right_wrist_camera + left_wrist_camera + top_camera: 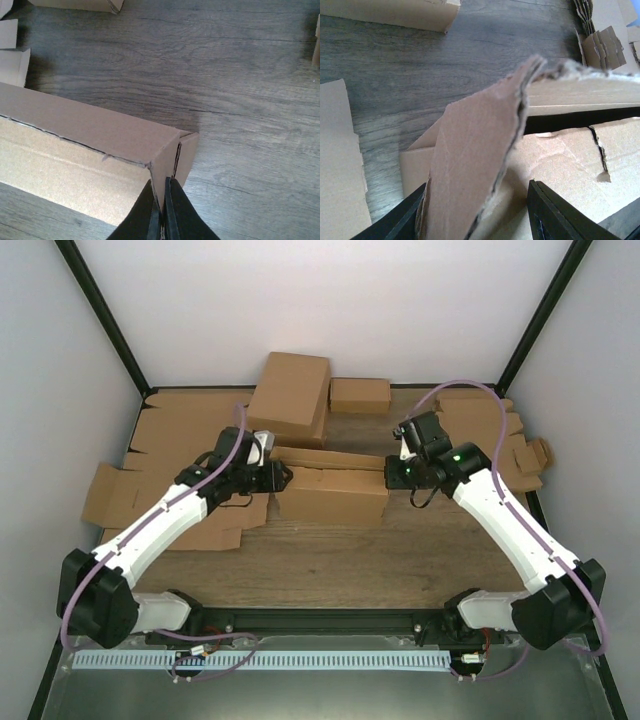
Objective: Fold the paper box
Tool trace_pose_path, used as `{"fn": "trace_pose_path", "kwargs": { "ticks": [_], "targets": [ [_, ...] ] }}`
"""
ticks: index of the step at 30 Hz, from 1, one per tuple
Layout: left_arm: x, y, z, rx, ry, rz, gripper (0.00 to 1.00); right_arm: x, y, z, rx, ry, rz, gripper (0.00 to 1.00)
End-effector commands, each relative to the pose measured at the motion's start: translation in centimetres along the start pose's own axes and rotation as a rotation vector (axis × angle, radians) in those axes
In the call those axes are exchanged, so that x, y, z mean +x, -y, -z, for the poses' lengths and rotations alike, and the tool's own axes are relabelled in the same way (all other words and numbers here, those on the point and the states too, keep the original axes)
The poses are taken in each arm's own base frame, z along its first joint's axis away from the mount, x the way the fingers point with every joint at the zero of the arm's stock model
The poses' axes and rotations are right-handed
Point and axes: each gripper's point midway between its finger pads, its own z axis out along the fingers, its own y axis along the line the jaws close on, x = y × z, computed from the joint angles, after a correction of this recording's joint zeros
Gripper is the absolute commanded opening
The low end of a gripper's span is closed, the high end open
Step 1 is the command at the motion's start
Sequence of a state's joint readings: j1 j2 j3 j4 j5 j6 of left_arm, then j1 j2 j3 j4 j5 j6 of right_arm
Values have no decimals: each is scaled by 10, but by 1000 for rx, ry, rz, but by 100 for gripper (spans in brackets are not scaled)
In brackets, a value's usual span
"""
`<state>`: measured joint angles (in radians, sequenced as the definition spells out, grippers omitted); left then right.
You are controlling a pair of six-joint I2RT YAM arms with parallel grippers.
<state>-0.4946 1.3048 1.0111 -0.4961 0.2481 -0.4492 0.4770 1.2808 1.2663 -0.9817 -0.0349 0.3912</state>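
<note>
The paper box (335, 495) lies mid-table as a long shallow brown box, partly formed. My left gripper (278, 478) is at its left end, my right gripper (392, 472) at its right end. In the left wrist view a raised end flap (475, 165) stands between the parted fingers of the left gripper (477, 200). It leans against the left finger, and a gap shows before the right finger (555, 215). A panel of the box lies beyond. In the right wrist view the right gripper (161, 192) is shut on the upright end wall at the box's corner (167, 150).
Two closed brown boxes stand at the back, a large one (290, 395) and a small one (360, 395). Flat cardboard blanks lie on the left (150, 450) and on the right (500, 435). Black frame posts rise at the back corners.
</note>
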Motion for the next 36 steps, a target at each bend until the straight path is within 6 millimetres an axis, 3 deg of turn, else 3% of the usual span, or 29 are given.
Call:
{"fn": "trace_pose_path", "kwargs": {
  "ticks": [1,17,21,27,32,36],
  "targets": [
    [3,3,3,19,14,23,51,23,-11,-5,-48,-74,-37,1],
    [6,5,8,44,43,61,52,51,-3,-21,14,-113,-72,1],
    [3,8,11,48,50,52,57,54,2,-22,54,-112,-61,1],
    [-17,18,38,24,94,-5,74,53,6,-21,77,-108,-54,1],
    [-22,18,57,-23,89,-46,74,55,8,-26,81,-110,-50,1],
    [-19,12,60,-64,71,-89,68,54,7,-29,76,-108,-42,1]
  ]
}}
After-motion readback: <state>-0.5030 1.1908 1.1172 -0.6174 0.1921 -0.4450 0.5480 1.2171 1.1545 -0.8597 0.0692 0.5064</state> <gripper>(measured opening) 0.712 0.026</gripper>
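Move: The paper box is between my hands. Its middle is about 9 cm to my left hand's right, level fore and aft and some 7 cm below; from my right hand it is some 11 cm to the left, 8 cm down. From my left hand, the stacked boxes stand about 15 cm farther out, straight ahead, the small box some 17 cm out and 15 cm right, and flat cardboard lies about 20 cm left. My right hand keeps its closed pinch on the box's right end, tilting only about 5 degrees. My left hand, its half-open fingers straddling the cardboard at the left end, first eases back barely a centimetre, then spreads the fingers wider and lifts about 6 cm straight up, quickening, coming free of that end. ##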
